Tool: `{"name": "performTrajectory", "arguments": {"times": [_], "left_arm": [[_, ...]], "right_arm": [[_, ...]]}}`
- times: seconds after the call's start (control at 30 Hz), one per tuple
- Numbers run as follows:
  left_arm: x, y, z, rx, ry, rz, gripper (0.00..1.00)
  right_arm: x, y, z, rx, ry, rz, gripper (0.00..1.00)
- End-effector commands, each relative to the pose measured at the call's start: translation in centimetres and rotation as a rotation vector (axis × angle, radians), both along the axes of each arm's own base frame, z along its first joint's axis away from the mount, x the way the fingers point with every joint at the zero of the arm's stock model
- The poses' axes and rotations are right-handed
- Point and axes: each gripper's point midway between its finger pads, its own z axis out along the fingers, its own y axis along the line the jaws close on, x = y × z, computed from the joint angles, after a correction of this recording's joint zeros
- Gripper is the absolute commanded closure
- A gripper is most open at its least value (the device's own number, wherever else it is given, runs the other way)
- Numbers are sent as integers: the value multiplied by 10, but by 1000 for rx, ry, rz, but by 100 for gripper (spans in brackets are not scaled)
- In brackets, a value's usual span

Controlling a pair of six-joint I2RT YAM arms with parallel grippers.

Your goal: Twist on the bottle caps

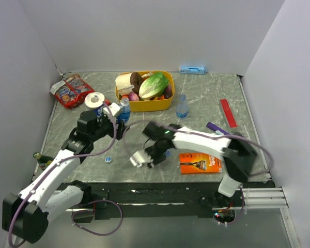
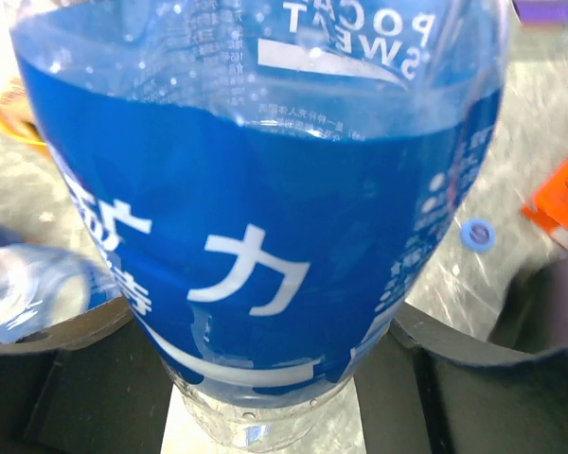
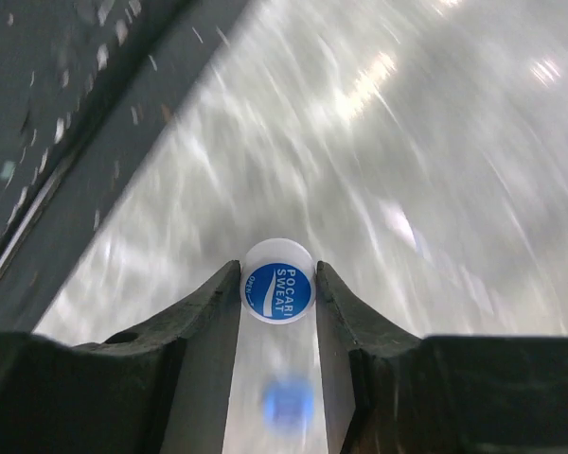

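Observation:
My left gripper [image 1: 116,114] is shut on a clear bottle [image 1: 124,110] with a blue label, which stands left of centre. In the left wrist view this bottle [image 2: 265,208] fills the frame, pressed between the dark fingers [image 2: 66,350] of the gripper [image 2: 275,378]. My right gripper [image 3: 276,284] is shut on a bottle cap [image 3: 276,281], white with a blue printed disc, low over the table. From above, the right gripper [image 1: 140,159] sits near the front edge. Two loose bottle caps [image 1: 108,159] [image 1: 168,153] lie on the table. A second bottle [image 1: 182,107] stands uncapped near the basket.
A yellow basket [image 1: 144,107] of vegetables sits at the back. Around it are a snack packet [image 1: 70,92], a tape roll [image 1: 95,99], a red ruler [image 1: 228,112], a purple pen [image 1: 217,128] and an orange box [image 1: 199,163]. A green glass bottle [image 1: 40,159] stands at the left edge.

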Motion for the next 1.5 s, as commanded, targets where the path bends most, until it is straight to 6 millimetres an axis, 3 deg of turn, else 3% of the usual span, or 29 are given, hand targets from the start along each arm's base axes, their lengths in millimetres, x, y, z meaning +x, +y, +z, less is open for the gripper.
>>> {"name": "performTrajectory", "arguments": {"times": [0.0,0.03,0.07,0.1,0.13,0.17,0.27,0.37,0.53,0.73,1.23,1.47], "left_arm": [[-1,-27,3,41,-63,-213,99],[-2,-30,-1,77,-77,-258,99],[-3,-35,-10,98,-63,-293,99],[-8,-39,-14,117,-64,-332,99],[-16,-50,-17,162,-103,-412,99],[-25,-54,-30,201,-83,-459,99],[-53,-74,-44,287,-154,-609,99],[-71,-87,-43,308,-218,-685,99],[-90,-100,-39,341,-322,-754,99],[-92,-107,-31,337,-360,-766,99],[-90,-116,-21,322,-424,-763,99],[-88,-119,-19,301,-414,-745,99]], "right_arm": [[18,-38,99,159,-59,-192,72],[18,-43,115,187,-66,-214,72],[17,-49,149,262,-97,-245,72],[16,-55,164,287,-101,-269,72],[19,-59,180,324,-123,-301,72],[18,-63,210,397,-152,-331,72],[14,-70,251,496,-199,-361,74],[10,-69,275,564,-247,-350,74],[-5,-65,273,545,-274,-257,73],[-23,-53,266,512,-299,-122,73],[-17,-45,243,448,-333,-77,72],[-20,-44,242,446,-319,-61,71]]}}
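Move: The left gripper holds the bottle. The bottle cap in the right gripper is about 7 cm back, 9 cm to the left hand's right and 20 cm below it. A second bottle stands about 10 cm ahead and 9 cm left of the left hand, a loose cap 7 cm back and 8 cm left. From the right hand, the held bottle's mouth is roughly 9 cm ahead, 7 cm left and 29 cm up; another loose cap lies 7 cm ahead, 10 cm right. Lift the right gripper, still pinching the cap, about 25 cm off the table and slightly right, overshooting a little before easing back and down, and swing its fingers some 30 degrees up to point left and down at the bottle mouth. Meanwhile bring the left gripper down, then right and back about 10 cm each, turning the held bottle some 40 degrees clockwise to meet the cap. ##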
